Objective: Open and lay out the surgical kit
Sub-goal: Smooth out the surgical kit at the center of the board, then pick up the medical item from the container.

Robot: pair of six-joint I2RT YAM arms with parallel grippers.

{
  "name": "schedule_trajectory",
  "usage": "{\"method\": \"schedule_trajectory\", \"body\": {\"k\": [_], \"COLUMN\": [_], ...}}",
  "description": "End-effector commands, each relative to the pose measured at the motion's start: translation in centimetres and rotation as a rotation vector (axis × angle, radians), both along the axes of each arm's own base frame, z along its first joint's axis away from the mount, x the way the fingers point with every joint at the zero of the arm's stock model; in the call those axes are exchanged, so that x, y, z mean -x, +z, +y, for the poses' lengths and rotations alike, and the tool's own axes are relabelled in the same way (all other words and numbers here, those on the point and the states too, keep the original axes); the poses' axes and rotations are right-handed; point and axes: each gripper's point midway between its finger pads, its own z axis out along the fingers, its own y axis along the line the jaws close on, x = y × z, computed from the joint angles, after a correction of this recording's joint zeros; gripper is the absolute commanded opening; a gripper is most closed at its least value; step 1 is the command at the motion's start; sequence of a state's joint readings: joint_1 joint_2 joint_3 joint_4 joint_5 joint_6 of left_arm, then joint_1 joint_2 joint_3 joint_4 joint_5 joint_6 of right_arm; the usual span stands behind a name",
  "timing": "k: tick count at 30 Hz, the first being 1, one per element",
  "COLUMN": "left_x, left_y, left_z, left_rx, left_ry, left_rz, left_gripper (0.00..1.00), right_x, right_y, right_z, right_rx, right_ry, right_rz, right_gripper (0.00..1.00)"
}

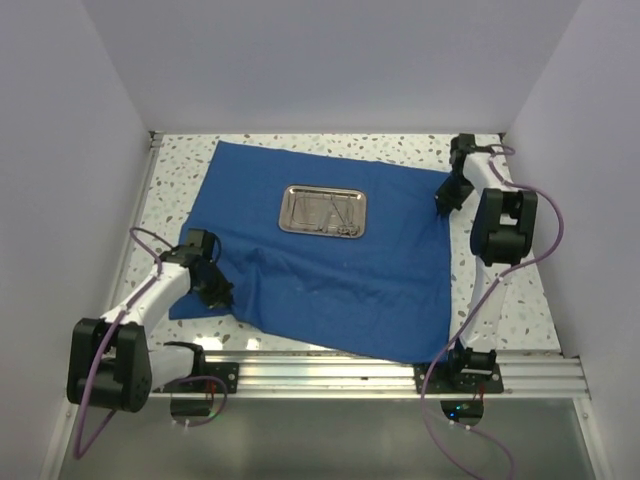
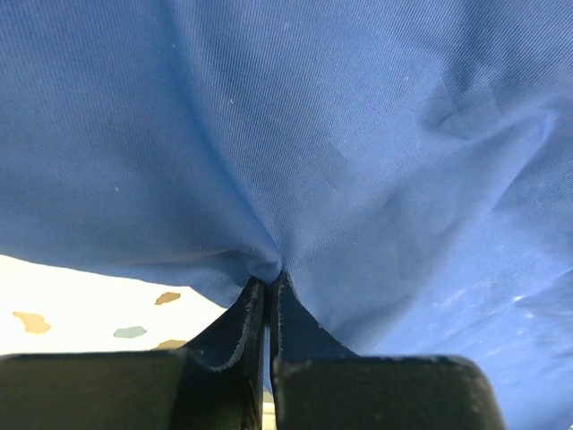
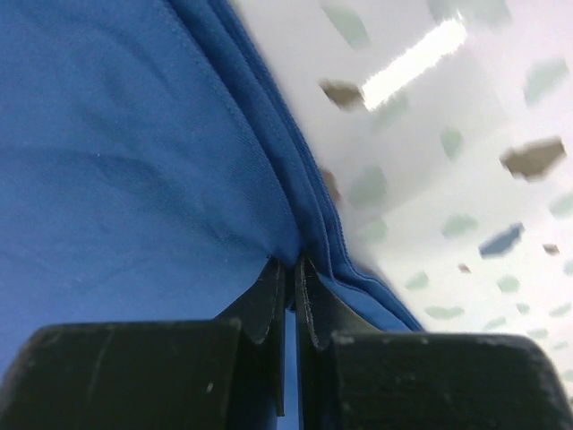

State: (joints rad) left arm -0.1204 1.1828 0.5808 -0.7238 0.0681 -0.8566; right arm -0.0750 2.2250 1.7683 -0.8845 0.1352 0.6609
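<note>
The surgical kit lies spread out: a royal-blue cloth (image 1: 320,260) covers most of the speckled table, and a small shiny steel tray (image 1: 323,212) with thin silver instruments sits on its far middle. My left gripper (image 1: 218,293) is at the cloth's near-left corner, shut on a pinch of the cloth (image 2: 269,269). My right gripper (image 1: 446,200) is at the cloth's far-right edge, shut on the hemmed edge of the cloth (image 3: 291,260). In both wrist views the blue cloth (image 2: 340,125) (image 3: 125,152) fills most of the frame.
White walls close in the table at the left, back and right. An aluminium rail (image 1: 380,375) runs along the near edge and carries both arm bases. Bare speckled tabletop (image 1: 170,190) shows to the left and right of the cloth.
</note>
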Motion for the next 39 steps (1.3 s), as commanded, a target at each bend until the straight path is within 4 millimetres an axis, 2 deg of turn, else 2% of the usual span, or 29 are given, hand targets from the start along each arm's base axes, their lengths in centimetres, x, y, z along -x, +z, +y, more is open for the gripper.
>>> {"method": "schedule_trajectory", "body": {"k": [1, 2, 3, 5, 6, 7, 10, 14, 17, 18, 19, 20, 21, 22, 24, 25, 26, 27, 28, 30, 31, 32, 33, 34, 35, 36, 37, 38, 39], "left_x": [-1.2, -2.2, -2.5, -3.5, -3.5, -3.3, -1.5, 2.5, 4.1, 4.2, 4.5, 4.5, 4.3, 3.8, 3.3, 2.5, 2.0, 1.4, 0.0, -1.7, -3.6, -4.7, -5.8, -7.7, -8.8, -10.0, -12.2, -13.8, -15.0], "left_y": [1.5, 2.1, 1.9, 2.6, 2.7, 2.7, 3.3, 3.1, 3.8, 4.2, 4.5, 5.1, 5.3, 5.9, 6.4, 7.2, 7.7, 8.1, 9.6, 11.2, 13.2, 14.2, 15.0, 17.0, 17.9, 18.2, 20.3, 20.1, 20.5], "left_z": [-0.7, -0.9, -0.8, -1.2, -1.2, -1.4, -1.5, -2.2, -3.4, -3.8, -3.9, -3.9, -3.8, -3.5, -3.0, -2.9, -2.9, -3.0, -2.9, -2.9, -2.8, -2.6, -2.5, -2.3, -2.3, -2.6, -3.2, -3.6, -4.1], "left_rx": [0.023, 0.028, 0.022, 0.030, 0.028, 0.028, 0.026, 0.091, 0.163, 0.177, 0.183, 0.182, 0.175, 0.151, 0.119, 0.105, 0.102, 0.098, 0.085, 0.069, 0.047, 0.032, 0.015, -0.007, -0.015, -0.013, 0.005, 0.014, 0.029], "left_ry": [-0.002, -0.006, -0.016, -0.035, -0.050, -0.065, -0.091, -0.106, -0.135, -0.153, -0.154, -0.160, -0.167, -0.172, -0.180, -0.184, -0.193, -0.197, -0.198, -0.206, -0.203, -0.203, -0.197, -0.185, -0.189, -0.191, -0.192, -0.194, -0.203], "left_rz": [0.000, -0.021, -0.006, -0.011, -0.001, 0.011, 0.030, 0.093, 0.107, 0.095, 0.101, 0.102, 0.093, 0.076, 0.077, 0.055, 0.042, 0.035, -0.011, -0.065, -0.143, -0.187, -0.232, -0.317, -0.358, -0.371, -0.457, -0.453, -0.474], "left_gripper": [0.00, 0.00, 0.00, 0.00, 0.00, 0.00, 0.00, 0.00, 0.00, 0.00, 0.00, 0.16, 0.26, 0.46, 0.57, 0.64, 0.71, 0.76, 0.79, 0.85, 0.99, 1.00, 1.00, 1.00, 1.00, 1.00, 1.00, 1.00, 0.99], "right_x": [-4.0, -4.5, -6.2, -7.3, -8.6, -9.1, -10.3, -11.5, -11.8, -11.5, -11.7, -11.8, -11.2, -11.2, -10.2, -10.0, -8.9, -8.4, -7.8, -5.7, -4.8, -4.0, -2.4, -1.4, -0.6, 1.1, 1.9, 3.3, 4.0], "right_y": [-4.5, -4.5, -3.5, -4.2, -3.5, -3.4, -3.3, -2.9, -1.8, -1.6, -0.2, 0.7, 0.9, 2.9, 3.9, 6.5, 6.5, 7.7, 10.5, 11.5, 12.2, 15.4, 14.4, 15.3, 17.6, 16.3, 16.3, 15.2, 16.0], "right_z": [-1.4, -1.9, -2.3, -2.3, -2.8, -2.8, -2.9, -1.9, -1.5, -0.9, -0.7, -0.7, -1.0, -1.2, -1.4, -1.5, -1.5, -1.4, -1.4, -1.1, -0.8, -0.6, 0.0, 1.0, 1.9, 2.8, 4.1, 5.1, 6.0], "right_rx": [0.001, -0.005, -0.014, -0.060, -0.069, -0.085, -0.121, -0.199, -0.230, -0.265, -0.272, -0.267, -0.251, -0.239, -0.230, -0.218, -0.213, -0.207, -0.198, -0.194, -0.199, -0.193, -0.215, -0.255, -0.273, -0.296, -0.307, -0.310, -0.314], "right_ry": [-0.046, -0.069, -0.082, -0.110, -0.120, -0.134, -0.142, -0.113, -0.102, -0.084, -0.067, -0.057, -0.065, -0.059, -0.064, -0.057, -0.060, -0.059, -0.052, -0.054, -0.059, -0.050, -0.053, -0.045, -0.026, -0.022, 0.005, 0.018, 0.044], "right_rz": [-0.030, -0.034, -0.081, -0.097, -0.140, -0.151, -0.193, -0.243, -0.286, -0.292, -0.322, -0.340, -0.332, -0.364, -0.364, -0.406, -0.388, -0.404, -0.452, -0.452, -0.457, -0.531, -0.501, -0.519, -0.588, -0.561, -0.558, -0.527, -0.549], "right_gripper": [0.00, 0.00, 0.00, 0.00, 0.00, 0.00, 0.00, 0.00, 0.00, 0.04, 0.44, 0.75, 0.98, 0.98, 0.98, 0.98, 0.98, 0.98, 0.98, 0.98, 0.98, 0.98, 0.98, 0.99, 0.98, 0.98, 0.98, 0.98, 0.98]}}
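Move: The left hand already pinches the kit's blue cloth near its front edge, with the near board edge about 11 cm back; the cloth's near-left corner lies some 14 cm left and 2 cm back, the tray about 27 cm ahead and 26 cm right. The right hand already pinches the cloth's right edge, the far board edge roughly 22 cm straight ahead, the tray level and some 34 cm left. Both drag pinched cloth, right some 10 cm forward, left briefly forward then back-left; both release and rise. ##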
